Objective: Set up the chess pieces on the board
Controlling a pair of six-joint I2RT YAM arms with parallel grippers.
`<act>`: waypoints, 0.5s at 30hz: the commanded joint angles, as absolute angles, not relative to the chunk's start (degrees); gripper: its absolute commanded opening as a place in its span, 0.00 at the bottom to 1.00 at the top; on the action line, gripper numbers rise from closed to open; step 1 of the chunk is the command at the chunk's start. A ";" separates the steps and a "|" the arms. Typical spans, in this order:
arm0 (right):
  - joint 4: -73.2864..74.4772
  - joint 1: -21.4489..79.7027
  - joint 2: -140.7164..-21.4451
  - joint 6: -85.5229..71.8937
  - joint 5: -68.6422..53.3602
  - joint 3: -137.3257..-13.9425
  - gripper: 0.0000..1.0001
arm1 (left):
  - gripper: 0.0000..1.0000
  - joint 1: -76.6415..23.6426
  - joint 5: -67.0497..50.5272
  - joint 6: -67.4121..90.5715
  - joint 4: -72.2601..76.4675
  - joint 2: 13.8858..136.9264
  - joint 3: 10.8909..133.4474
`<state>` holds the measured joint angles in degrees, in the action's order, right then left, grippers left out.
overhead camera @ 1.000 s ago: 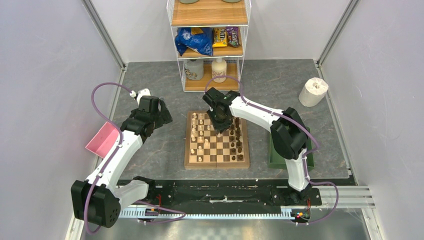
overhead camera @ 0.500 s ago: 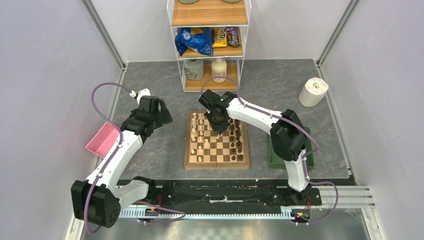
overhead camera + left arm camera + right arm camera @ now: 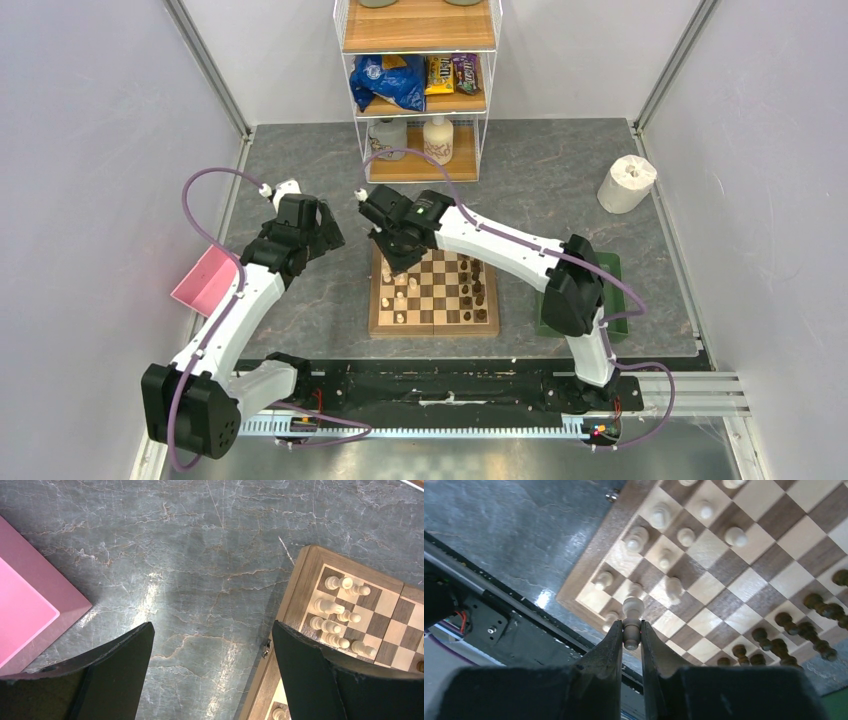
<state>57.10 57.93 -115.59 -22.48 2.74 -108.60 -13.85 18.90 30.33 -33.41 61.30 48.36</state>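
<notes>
The board [image 3: 433, 325] lies in the middle of the table, with pale chess pieces [image 3: 400, 300] along its left columns and dark ones [image 3: 480, 290] along its right. My right gripper [image 3: 393, 245] hangs over the board's far-left corner. In the right wrist view it [image 3: 631, 630] is shut on a pale pawn [image 3: 633, 607], held above the rows of pale pieces [image 3: 664, 535]. My left gripper [image 3: 322, 228] hovers left of the board; in its wrist view it [image 3: 212, 630] stands open over bare table, beside the board's edge [image 3: 300, 585].
A pink tray [image 3: 205, 280] sits at the left, also seen in the left wrist view as the pink tray [image 3: 25, 615]. A green tray [image 3: 620, 300] lies partly under the right arm. A wire shelf [image 3: 420, 90] stands behind the board, a paper roll [image 3: 627, 183] far right.
My right arm has swung left from the board's far middle to its far-left corner, its jaws narrowing. The left arm has not moved.
</notes>
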 commanded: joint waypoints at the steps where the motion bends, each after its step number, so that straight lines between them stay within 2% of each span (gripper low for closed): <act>1: 58.01 59.74 -119.06 -22.06 2.01 -113.12 0.21 | 0.95 -13.54 18.98 32.07 -32.69 59.83 48.43; 15: 57.19 60.29 -125.15 -21.95 1.84 -115.70 0.22 | 0.95 -13.49 19.64 32.53 -32.65 59.42 47.90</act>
<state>57.58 60.16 -124.22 -22.48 2.20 -112.42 -13.85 18.96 30.72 -33.43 60.90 48.34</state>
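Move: The white piece held in the right hand's fingers is bound for what looks like the empty square in the left edge column, about 2 cm left and 1 cm back of that hand, 10 cm below. Two edge-column pieces flank it: the near pawn some 3 cm nearer the robot than the square, the tall piece some 3 cm farther out. The inner pawn stands 3 cm to its right. From the left hand the square lies roughly 15 cm right, 7 cm back. The white piece, still pinched upright between the nearly closed fingers, is first carried by the right hand about 2 cm left and 1 cm back, over the board's left edge column. From there it is lowered straight down some 5 cm towards the gap between its neighbours, with hardly any turn of the wrist and the grip kept. ##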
